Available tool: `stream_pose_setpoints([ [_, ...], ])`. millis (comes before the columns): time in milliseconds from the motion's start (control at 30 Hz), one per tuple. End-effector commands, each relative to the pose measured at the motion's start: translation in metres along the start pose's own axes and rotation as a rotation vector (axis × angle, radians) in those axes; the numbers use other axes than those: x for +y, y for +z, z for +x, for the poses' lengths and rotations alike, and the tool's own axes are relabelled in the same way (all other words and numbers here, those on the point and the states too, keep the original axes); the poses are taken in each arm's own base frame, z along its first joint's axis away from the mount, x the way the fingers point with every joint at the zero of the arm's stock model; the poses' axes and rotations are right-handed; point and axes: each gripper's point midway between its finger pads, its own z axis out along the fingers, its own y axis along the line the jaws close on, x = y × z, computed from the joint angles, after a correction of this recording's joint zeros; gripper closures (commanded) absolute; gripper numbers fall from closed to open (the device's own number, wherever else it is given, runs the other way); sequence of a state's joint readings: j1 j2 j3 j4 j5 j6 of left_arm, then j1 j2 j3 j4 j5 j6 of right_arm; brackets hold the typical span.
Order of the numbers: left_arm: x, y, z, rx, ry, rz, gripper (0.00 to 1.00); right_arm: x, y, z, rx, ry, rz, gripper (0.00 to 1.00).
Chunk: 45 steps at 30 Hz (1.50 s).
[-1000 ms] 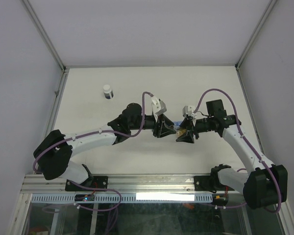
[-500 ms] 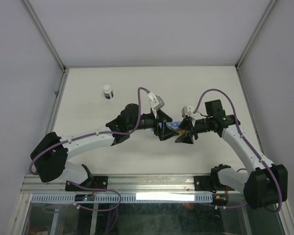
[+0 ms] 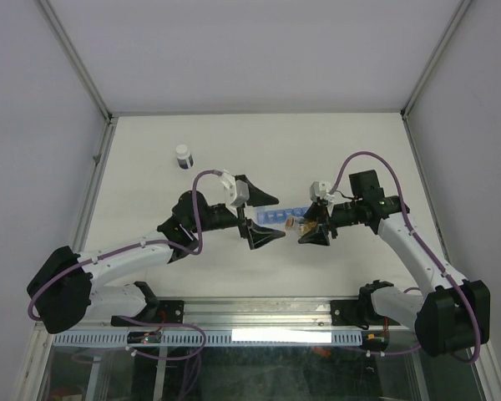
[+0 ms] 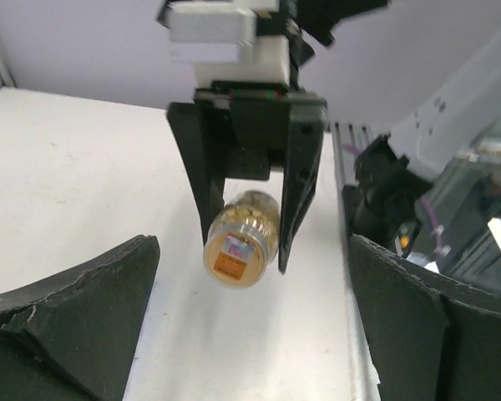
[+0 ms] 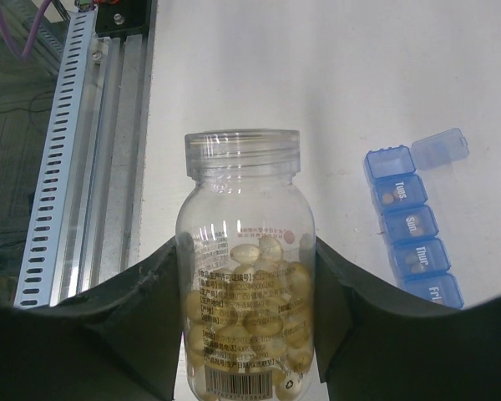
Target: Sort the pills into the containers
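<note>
My right gripper [image 3: 311,227] is shut on a clear bottle [image 5: 244,276], held lying flat above the table with its rim pointing left. The pills [image 5: 267,305] are pale amber capsules that fill its lower half. They show as an amber spot in the top view [image 3: 295,223]. The blue pill-organiser strip [image 3: 275,216] lies on the table between the two grippers. In the right wrist view [image 5: 407,224] its far lid is flipped open. My left gripper [image 3: 259,219] is open and empty, left of the strip. Its wrist view faces the bottle's end [image 4: 239,249].
A small white-capped vial [image 3: 183,156] stands at the back left. The metal rail [image 5: 71,150] runs along the table's near edge. The enclosure walls stand close on the left, right and back.
My left gripper has pulled back to the left, away from the bottle, and now stands wide open. The blue strip it covered now shows. The right gripper has held still.
</note>
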State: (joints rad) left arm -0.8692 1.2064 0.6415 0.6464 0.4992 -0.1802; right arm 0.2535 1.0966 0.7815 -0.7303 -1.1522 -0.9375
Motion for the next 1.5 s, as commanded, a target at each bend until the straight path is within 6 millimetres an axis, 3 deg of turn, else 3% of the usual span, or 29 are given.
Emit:
stream_pose_setpoints([
  [0, -0.024, -0.007, -0.002, -0.049, 0.393, 0.208, 0.01, -0.002, -0.003, -0.025, -0.052, -0.084, -0.009, 1.0],
  [133, -0.013, -0.003, 0.017, 0.002, 0.559, 0.23, 0.01, -0.002, -0.002, -0.024, -0.051, -0.083, -0.009, 1.0],
  [300, 0.0, 0.015, 0.027, 0.07, 0.542, 0.248, 0.02, -0.003, -0.002, -0.023, -0.05, -0.081, -0.009, 1.0],
  [567, 0.008, 0.026, 0.036, 0.09, 0.489, 0.243, 0.09, -0.003, -0.002, -0.024, -0.05, -0.081, -0.01, 1.0],
  [833, 0.007, 0.033, 0.031, 0.085, 0.433, 0.256, 0.25, -0.003, -0.002, -0.023, -0.049, -0.081, -0.01, 1.0],
  [900, 0.009, 0.035, 0.041, 0.105, 0.409, 0.26, 0.3, -0.003, -0.002, -0.023, -0.05, -0.081, -0.01, 1.0],
  [1200, 0.01, 0.036, 0.044, 0.115, 0.392, 0.261, 0.47, -0.003, -0.002, -0.023, -0.05, -0.08, -0.01, 1.0],
  [1467, 0.001, 0.034, 0.033, 0.101, 0.297, 0.261, 0.68, -0.003, -0.002, -0.023, -0.049, -0.08, -0.009, 1.0],
])
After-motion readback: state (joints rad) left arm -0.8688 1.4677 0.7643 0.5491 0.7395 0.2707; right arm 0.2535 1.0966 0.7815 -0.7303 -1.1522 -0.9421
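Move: The clear cap end of the pill bottle, lying on its side in the right hand's grip, is about 4 cm to the right of the open, empty left hand, 6 cm below it and about 1 cm ahead. From the right hand that cap end lies some 7 cm to the left and 2 cm lower. Down on the table, some 24 cm below the left hand, the blue pill organizer's middle is about 9 cm ahead and 5 cm right, and its open lid 9 cm ahead and 1 cm left. The left hand sinks about 6.5 cm, first drawing back a little and then coming forward again and some 3.5 cm right to the cap end of the bottle, rolling about 25 degrees clockwise as seen from behind the hand early on, with its fingers tipping down slightly. Over the second half its wide-open fingers close to under half and pinch the cap from both sides, the roll easing back a few degrees, while the right hand stays still and keeps its grip on the bottle. ##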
